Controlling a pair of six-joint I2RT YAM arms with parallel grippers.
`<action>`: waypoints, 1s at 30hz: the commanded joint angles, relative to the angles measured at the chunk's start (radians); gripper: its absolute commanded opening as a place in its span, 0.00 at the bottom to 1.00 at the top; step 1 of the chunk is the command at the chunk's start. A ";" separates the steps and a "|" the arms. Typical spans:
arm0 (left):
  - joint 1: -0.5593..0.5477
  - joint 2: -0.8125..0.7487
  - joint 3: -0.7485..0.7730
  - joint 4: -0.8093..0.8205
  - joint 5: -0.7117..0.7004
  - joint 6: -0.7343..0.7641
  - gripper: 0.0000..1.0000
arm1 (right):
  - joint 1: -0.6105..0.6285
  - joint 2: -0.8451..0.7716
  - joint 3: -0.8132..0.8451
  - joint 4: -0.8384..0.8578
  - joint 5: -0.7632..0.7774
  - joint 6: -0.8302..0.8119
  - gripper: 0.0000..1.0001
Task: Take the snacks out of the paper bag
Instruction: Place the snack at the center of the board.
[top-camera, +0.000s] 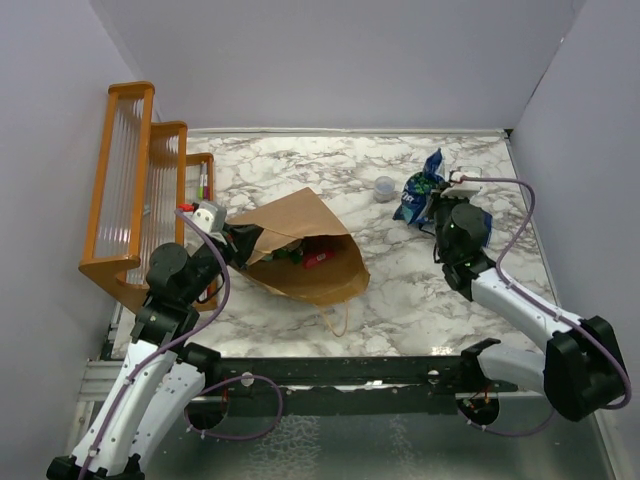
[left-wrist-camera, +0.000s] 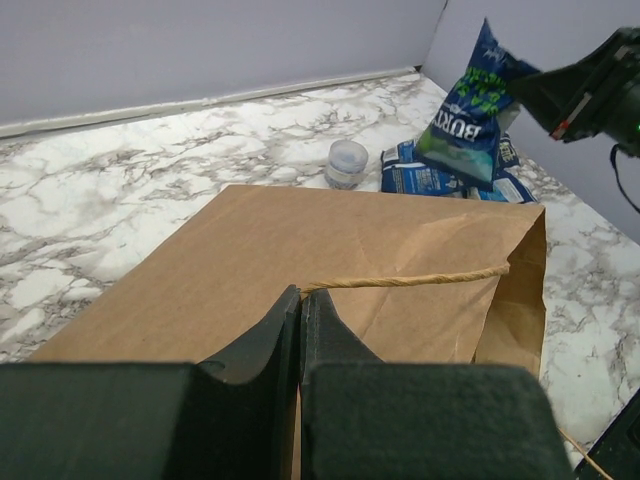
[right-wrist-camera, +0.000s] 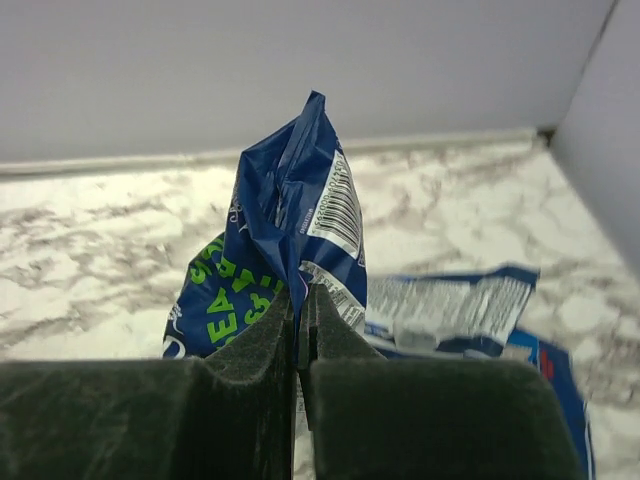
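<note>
The brown paper bag (top-camera: 300, 225) lies on its side left of centre, mouth toward the right. A red packet (top-camera: 318, 258) and a green one (top-camera: 290, 251) show inside the mouth. My left gripper (top-camera: 243, 243) is shut on the bag's twisted handle (left-wrist-camera: 400, 280); its jaws (left-wrist-camera: 300, 295) are closed on the cord. My right gripper (top-camera: 438, 207) is shut on a blue snack packet (top-camera: 432, 168) and holds it upright above the table; in the right wrist view the gripper (right-wrist-camera: 303, 295) pinches that packet (right-wrist-camera: 285, 215). Another blue packet (top-camera: 408, 207) lies flat beneath it.
A small clear cup (top-camera: 384, 187) stands left of the blue packets. An orange wooden rack (top-camera: 135, 185) stands along the left wall beside the bag. The bag's second handle (top-camera: 338, 318) trails toward the near edge. Walls close the back and the right side.
</note>
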 joint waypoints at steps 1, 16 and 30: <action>0.006 -0.001 -0.008 -0.004 -0.004 0.014 0.00 | -0.104 0.052 -0.064 -0.008 -0.109 0.320 0.01; 0.005 0.012 -0.008 -0.010 0.014 0.013 0.00 | -0.242 0.154 -0.170 -0.167 -0.053 0.771 0.04; 0.005 0.020 -0.010 -0.009 0.017 0.012 0.00 | -0.250 0.002 -0.097 -0.242 -0.089 0.702 0.67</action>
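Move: The green-lettered snack hangs in the right fingers; the pile of two blue snack packs it goes to lies about 6 cm right, level ahead and some 20 cm below. From this hand the clear tub stands about 8 cm left and 7 cm farther out, the paper bag some 27 cm left and 10 cm back. From the left hand the pile lies roughly 45 cm right, 14 cm ahead and well below. The right hand drops about 15 cm and drifts right, tipping down, and opens over the pile, releasing the snack. ##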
